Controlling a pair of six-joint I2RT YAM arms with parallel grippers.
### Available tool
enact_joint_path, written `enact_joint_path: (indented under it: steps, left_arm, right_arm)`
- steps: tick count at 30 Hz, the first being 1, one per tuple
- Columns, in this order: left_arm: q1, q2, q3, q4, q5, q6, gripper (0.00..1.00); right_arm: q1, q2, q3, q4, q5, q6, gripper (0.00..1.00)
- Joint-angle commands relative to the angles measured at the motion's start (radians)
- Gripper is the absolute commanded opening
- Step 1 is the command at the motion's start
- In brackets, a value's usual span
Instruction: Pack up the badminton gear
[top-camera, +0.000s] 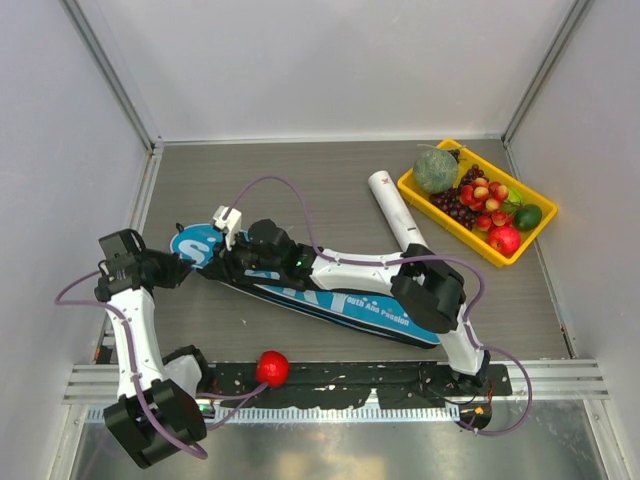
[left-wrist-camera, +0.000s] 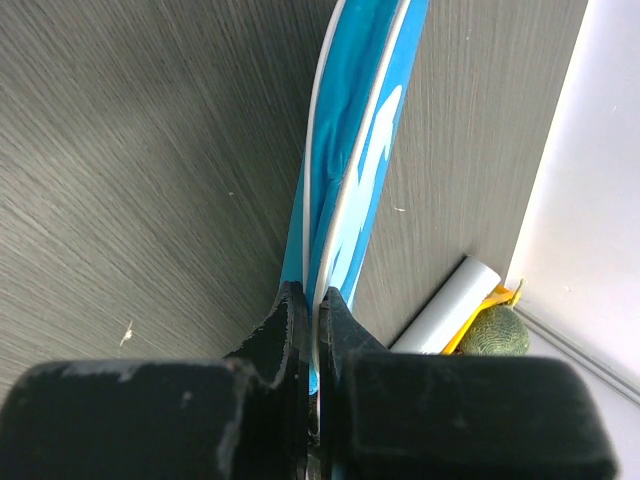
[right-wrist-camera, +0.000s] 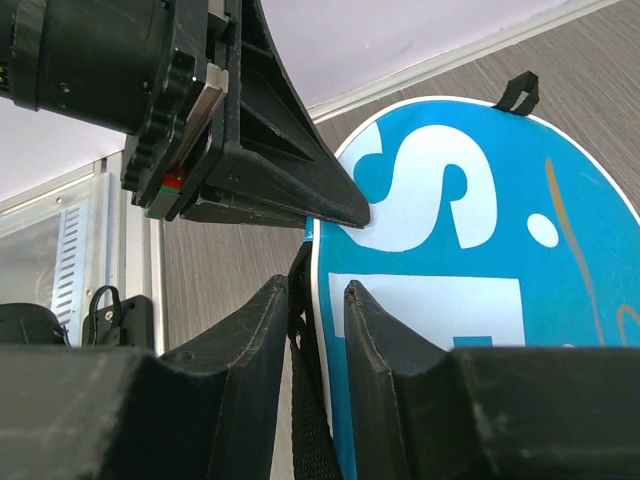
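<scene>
The long blue racket cover (top-camera: 340, 300) with white lettering slants across the middle of the table, its left end held up. My left gripper (top-camera: 192, 262) is at its rounded left end, and in the left wrist view the left gripper (left-wrist-camera: 318, 300) is shut on the white-piped edge of the cover (left-wrist-camera: 350, 150). My right gripper (top-camera: 225, 265) reaches over the cover to the same end. In the right wrist view the right gripper (right-wrist-camera: 316, 300) is partly open around the rim of the cover (right-wrist-camera: 470, 240) and a black strap beside it. The white tube (top-camera: 395, 210) lies behind the cover.
A yellow tray (top-camera: 408, 186) of fruit stands at the back right, close to the tube's far end. A red ball (top-camera: 272, 367) rests on the rail at the near edge between the arm bases. White walls enclose the table on three sides.
</scene>
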Motion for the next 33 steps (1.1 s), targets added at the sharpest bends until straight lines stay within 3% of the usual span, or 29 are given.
enact_joint_path:
  steps: [1,5,11,24,26,29,31,33]
  left_arm:
    - [0.001,-0.027,0.037,-0.016,0.034,-0.025,0.0]
    - [0.001,-0.024,0.034,-0.017,0.025,-0.019,0.0]
    - [0.001,-0.021,0.034,-0.016,0.025,-0.015,0.0]
    - [-0.001,-0.02,0.043,-0.023,0.02,-0.01,0.0]
    - [0.001,-0.023,0.043,-0.022,0.02,-0.008,0.0]
    - [0.001,-0.023,0.043,-0.022,0.018,-0.01,0.0]
    - [0.001,-0.021,0.046,-0.025,0.018,-0.01,0.0]
    - [0.001,-0.021,0.049,-0.025,0.02,-0.01,0.0]
  right_arm:
    - [0.001,0.006,0.051,0.043,-0.027,0.016,0.35]
    - [-0.001,0.004,0.058,0.04,-0.029,0.031,0.36]
    - [0.001,0.007,0.075,0.025,-0.032,0.039,0.29]
    - [0.01,0.023,0.089,0.0,-0.024,0.035,0.33]
    - [0.012,0.026,0.091,-0.002,-0.016,0.033,0.3]
    - [0.015,0.026,0.094,-0.002,-0.01,0.028,0.12]
    - [0.016,0.026,0.094,-0.005,-0.009,0.025,0.06]
    - [0.016,0.024,0.091,-0.012,-0.004,0.027,0.05]
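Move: The bag's near edge, with its white piping and a black strip beside it, runs between the right hand's parted fingers, about 1 cm farther left and some 2 cm below the hand point. The left fingertips pinch that edge about 3 cm to the right hand's left and 2 cm ahead; the bag's end loop lies roughly 9 cm ahead and 5 cm left. From the left hand, the spot is about 2 cm back, 2 cm right and slightly above. The bag's edge stays pinched in the still left hand while the right hand, fingers astride it, creeps about 1 cm left towards the left fingertips, drifting about half a centimetre back and bobbing slightly up and down. Only near the end do the right fingers close, from about a third open to nearly shut, on the black strip beside the white piping. ##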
